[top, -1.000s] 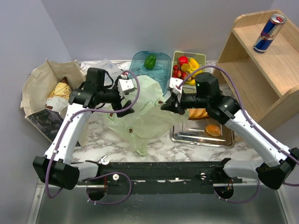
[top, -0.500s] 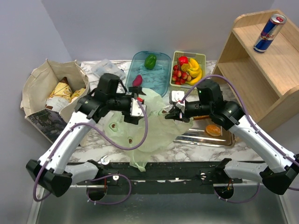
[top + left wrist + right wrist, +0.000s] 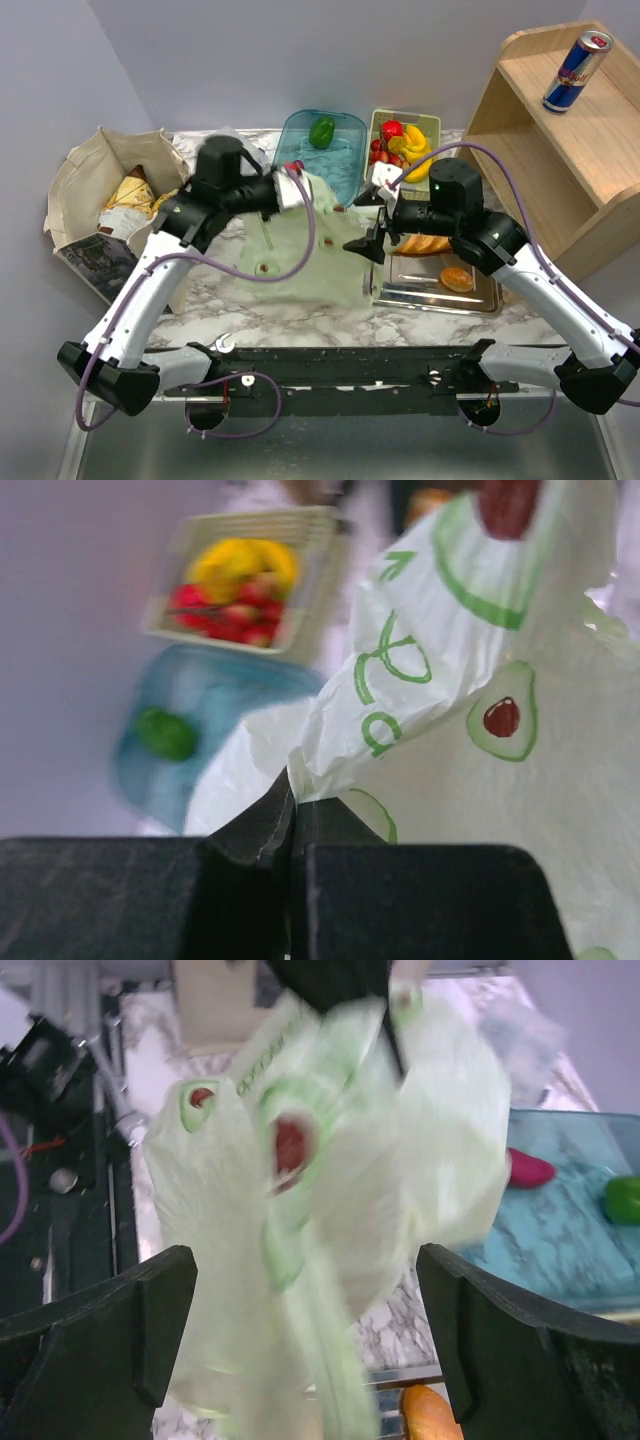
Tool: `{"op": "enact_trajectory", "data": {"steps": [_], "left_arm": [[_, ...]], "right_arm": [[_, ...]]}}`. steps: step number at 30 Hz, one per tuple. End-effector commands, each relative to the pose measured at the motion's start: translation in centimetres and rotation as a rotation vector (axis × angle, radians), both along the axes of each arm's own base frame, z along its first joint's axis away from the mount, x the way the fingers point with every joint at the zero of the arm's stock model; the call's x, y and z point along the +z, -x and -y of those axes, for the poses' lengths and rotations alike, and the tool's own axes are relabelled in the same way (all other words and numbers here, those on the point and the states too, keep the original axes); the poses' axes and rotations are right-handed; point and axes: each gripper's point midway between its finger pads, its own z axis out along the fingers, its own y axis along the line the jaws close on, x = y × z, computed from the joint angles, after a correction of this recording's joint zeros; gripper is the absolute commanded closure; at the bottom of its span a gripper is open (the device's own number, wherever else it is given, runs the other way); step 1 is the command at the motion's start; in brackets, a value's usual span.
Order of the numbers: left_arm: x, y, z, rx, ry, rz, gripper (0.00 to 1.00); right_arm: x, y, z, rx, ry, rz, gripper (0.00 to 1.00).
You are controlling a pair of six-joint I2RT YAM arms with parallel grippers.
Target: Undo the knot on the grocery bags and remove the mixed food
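The pale green grocery bag (image 3: 300, 250) with avocado prints hangs lifted over the marble table. My left gripper (image 3: 293, 188) is shut on its upper edge; the left wrist view shows the fabric (image 3: 480, 730) pinched between the closed jaws (image 3: 292, 805). My right gripper (image 3: 368, 235) stands open at the bag's right side, and the blurred bag (image 3: 330, 1190) hangs before its spread fingers (image 3: 100, 1330). I make out no knot. The beige tote (image 3: 90, 190) stands at the left with packets inside. A green pepper (image 3: 321, 131) and a magenta vegetable (image 3: 528, 1168) lie in the blue tray (image 3: 345, 165).
A pale basket (image 3: 432, 128) at the back holds strawberries and bananas. A metal tray (image 3: 430, 292) under my right arm carries bread and a bun (image 3: 456, 278). A wooden shelf (image 3: 560, 150) at the right bears a drink can (image 3: 577, 70).
My left gripper closed on the green bag and pulled it up and back. My right gripper let go of it and opened. The bag now hangs from the left gripper alone.
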Motion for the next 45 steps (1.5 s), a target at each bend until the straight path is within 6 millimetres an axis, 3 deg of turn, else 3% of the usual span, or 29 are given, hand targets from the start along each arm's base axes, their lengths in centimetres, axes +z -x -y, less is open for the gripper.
{"op": "enact_trajectory", "data": {"steps": [1, 2, 4, 8, 10, 12, 16, 20, 23, 24, 25, 27, 29, 30, 33, 37, 40, 45], "left_arm": [[16.3, -10.9, -6.4, 0.491, 0.327, 0.277, 1.00], [17.5, -13.8, -8.4, 0.595, 0.348, 0.269, 1.00], [21.4, -17.7, -12.7, 0.755, 0.415, 0.335, 1.00], [27.5, -22.5, -21.4, 1.023, 0.514, 0.595, 1.00], [29.0, -24.1, -25.5, 1.132, 0.535, 0.692, 1.00], [28.9, -26.0, -28.9, 1.205, 0.503, 0.741, 1.00], [25.7, -29.6, -34.8, 1.338, 0.400, 0.739, 1.00], [19.2, -32.3, -39.4, 1.473, 0.247, 0.612, 1.00], [14.7, -32.8, -42.3, 1.578, 0.125, 0.585, 1.00], [13.8, -32.5, -42.8, 1.583, 0.121, 0.556, 0.95], [13.0, -32.2, -42.9, 1.583, 0.138, 0.505, 0.82], [12.4, -31.1, -42.5, 1.563, 0.218, 0.369, 0.43], [13.2, -29.4, -40.7, 1.489, 0.288, 0.263, 0.07], [13.4, -28.5, -39.6, 1.447, 0.298, 0.236, 0.02], [16.1, -24.5, -36.9, 1.385, 0.355, 0.229, 0.02], [16.4, -18.2, -33.5, 1.338, 0.366, 0.093, 0.02], [13.8, -13.3, -30.0, 1.252, 0.343, -0.046, 0.02], [7.2, -8.3, -27.1, 1.215, 0.291, -0.259, 0.01]], "right_arm": [[5.1, -3.9, 0.8, -0.268, -0.146, 0.014, 0.00], [5.8, -4.5, 1.0, -0.303, -0.174, 0.007, 0.00], [7.1, -5.3, 1.2, -0.342, -0.222, -0.001, 0.00], [7.8, -6.3, 1.8, -0.385, -0.255, -0.021, 0.00], [7.4, -6.3, 2.2, -0.391, -0.245, -0.031, 0.00], [6.7, -6.2, 2.4, -0.392, -0.226, -0.040, 0.00], [5.6, -6.1, 2.7, -0.389, -0.203, -0.055, 0.00], [4.6, -6.2, 2.4, -0.379, -0.182, -0.073, 0.00], [4.3, -6.3, 2.0, -0.368, -0.175, -0.083, 0.00], [4.1, -6.4, 2.0, -0.366, -0.170, -0.086, 0.00], [4.0, -6.5, 1.9, -0.364, -0.166, -0.088, 0.00], [3.5, -6.5, 1.8, -0.361, -0.154, -0.097, 0.00], [3.1, -6.4, 1.8, -0.358, -0.149, -0.110, 0.00], [2.8, -6.3, 1.7, -0.356, -0.145, -0.117, 0.00], [2.0, -6.2, 1.7, -0.354, -0.138, -0.139, 0.00], [1.7, -6.2, 1.4, -0.351, -0.140, -0.157, 0.00], [1.5, -6.3, 1.4, -0.359, -0.138, -0.165, 0.00], [1.2, -6.2, 1.1, -0.341, -0.136, -0.184, 0.00]]}}
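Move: The left hand, already shut on the emptied grocery bag, takes it to the table's far-left corner, about 24 cm ahead, 24 cm left and 20 cm below. The clear box lies about 22 cm ahead and 16 cm left, and the blue tray about 21 cm ahead and roughly level sideways, both some 28 cm lower. The tote bag stands about 7 cm ahead, 36 cm left, 15 cm down. From the right hand, that corner is roughly 28 cm ahead, 30 cm left and 23 cm below. Keeping its pinch on the grocery bag, the left hand swings it quickly left and forward, about 40 cm left and 33 cm forward, rising some 25 cm and then sinking as it turns counter-clockwise, and opens wide to let go at the far-left corner beyond the tote bag, before drawing back some 20 cm and a little right and up. The right hand, already open, moves forward about 6 cm and up, turning some 20 degrees clockwise, then settles lower again. ##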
